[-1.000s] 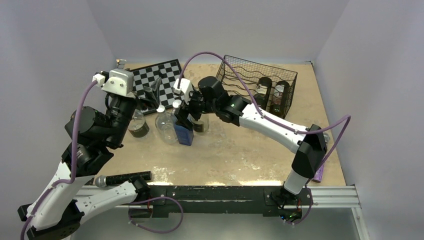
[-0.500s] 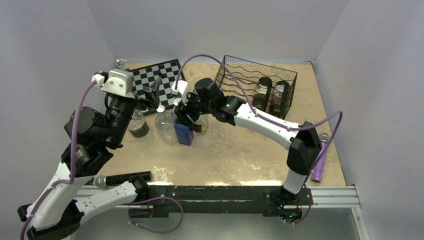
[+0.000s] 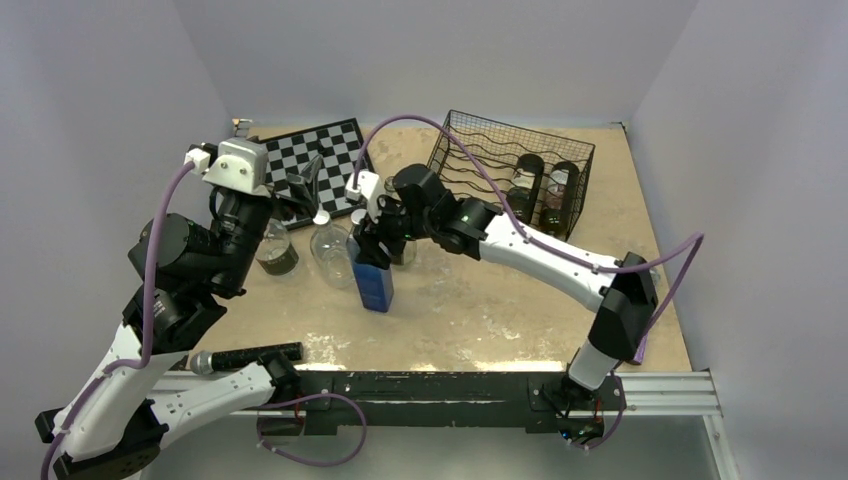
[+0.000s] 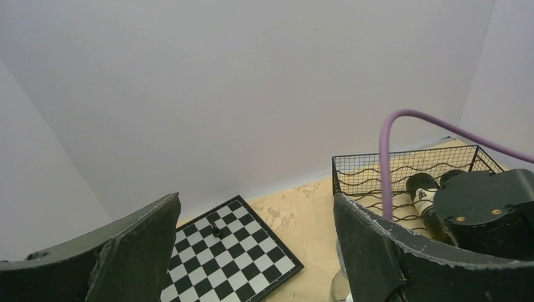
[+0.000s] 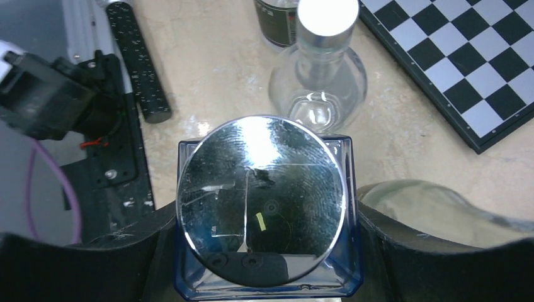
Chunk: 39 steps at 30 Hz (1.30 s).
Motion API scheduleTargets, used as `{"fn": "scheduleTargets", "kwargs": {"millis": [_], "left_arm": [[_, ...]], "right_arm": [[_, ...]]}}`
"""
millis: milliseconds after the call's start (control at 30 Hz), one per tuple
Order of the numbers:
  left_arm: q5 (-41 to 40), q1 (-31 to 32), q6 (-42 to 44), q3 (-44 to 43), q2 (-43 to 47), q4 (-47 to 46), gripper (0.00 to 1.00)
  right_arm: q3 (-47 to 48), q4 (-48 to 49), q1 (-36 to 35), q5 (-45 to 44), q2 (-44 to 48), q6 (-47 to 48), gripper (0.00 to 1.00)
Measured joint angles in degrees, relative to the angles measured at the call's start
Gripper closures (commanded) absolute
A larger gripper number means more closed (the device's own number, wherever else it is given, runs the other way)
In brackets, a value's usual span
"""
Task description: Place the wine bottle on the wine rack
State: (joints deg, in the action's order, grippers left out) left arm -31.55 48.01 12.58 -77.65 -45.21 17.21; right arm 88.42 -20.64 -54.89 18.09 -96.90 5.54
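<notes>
The black wire wine rack (image 3: 478,150) stands at the back right with two dark wine bottles (image 3: 525,180) lying in it; it also shows in the left wrist view (image 4: 378,179). My right gripper (image 3: 373,243) is shut on an upright blue square bottle (image 3: 374,283) near the table's middle. In the right wrist view its round mirrored cap (image 5: 261,189) sits between my fingers (image 5: 94,251), gripper (image 5: 264,245). My left gripper (image 4: 255,251) is open and empty, raised above the left side, also seen from the top (image 3: 300,185).
A chessboard (image 3: 320,150) lies at the back left. A clear round flask (image 3: 328,250), a dark jar (image 3: 277,252) and a glass bottle (image 3: 403,250) stand beside the blue bottle. A black rod (image 3: 245,357) lies at the near edge. A purple object (image 3: 640,348) lies near right.
My right gripper has brought the blue bottle toward the near side, away from the flask. The right elbow swung right. The left arm has not moved.
</notes>
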Motion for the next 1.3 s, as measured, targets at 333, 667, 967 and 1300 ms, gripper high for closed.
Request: {"fn": "scheduleTargets", "kwargs": {"millis": [333, 667, 967, 1300], "left_arm": [[2.3, 0.0, -3.9, 0.9, 0.4, 0.0, 0.06], [26.5, 0.0, -11.4, 2.8, -1.5, -3.3, 0.02], [61.8, -1.3, -19.4, 1.2, -10.1, -8.7, 0.01], [83.9, -2.7, -35.5, 5.4, -19.1, -27.7, 0.01]], "right_arm": [[-1.3, -8.1, -0.3, 1.4, 16.7, -1.8, 1.00], [5.2, -26.7, 2.6, -0.4, 31.8, 1.5, 1.00], [7.5, -37.5, 13.2, 0.1, 36.8, 0.9, 1.00], [14.4, -43.3, 17.1, 4.0, 37.7, 0.0, 1.00]]}}
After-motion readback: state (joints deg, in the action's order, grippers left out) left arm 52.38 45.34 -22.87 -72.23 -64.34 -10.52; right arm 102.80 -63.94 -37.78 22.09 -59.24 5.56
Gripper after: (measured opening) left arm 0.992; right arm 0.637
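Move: The right hand already grips the blue bottle by its neck, the bottle's middle hanging about 10 cm below the fingers and 2 cm back. Its later goal, the wine rack, is about 26 cm ahead, 33 cm right and 17 cm down; the slim clear bottle stands some 9 cm ahead and 7 cm right, the round clear bottle about 5 cm ahead and 10 cm left. For the empty left hand, the blue bottle is about level ahead, 8 cm right and 36 cm below. Keeping its grip on the neck, the right hand carries the blue bottle about 24 cm right, nearly 20 cm up and about 10 cm back, away from the clear bottles and into the open space before the rack, its fingers still pointing mostly left. The left hand meanwhile swings some 22 cm right and about 11 cm back towards the bottle, sinking slightly, and turns about 85 degrees clockwise from pointing forward to pointing right, fingers kept wide open and not yet touching it. ##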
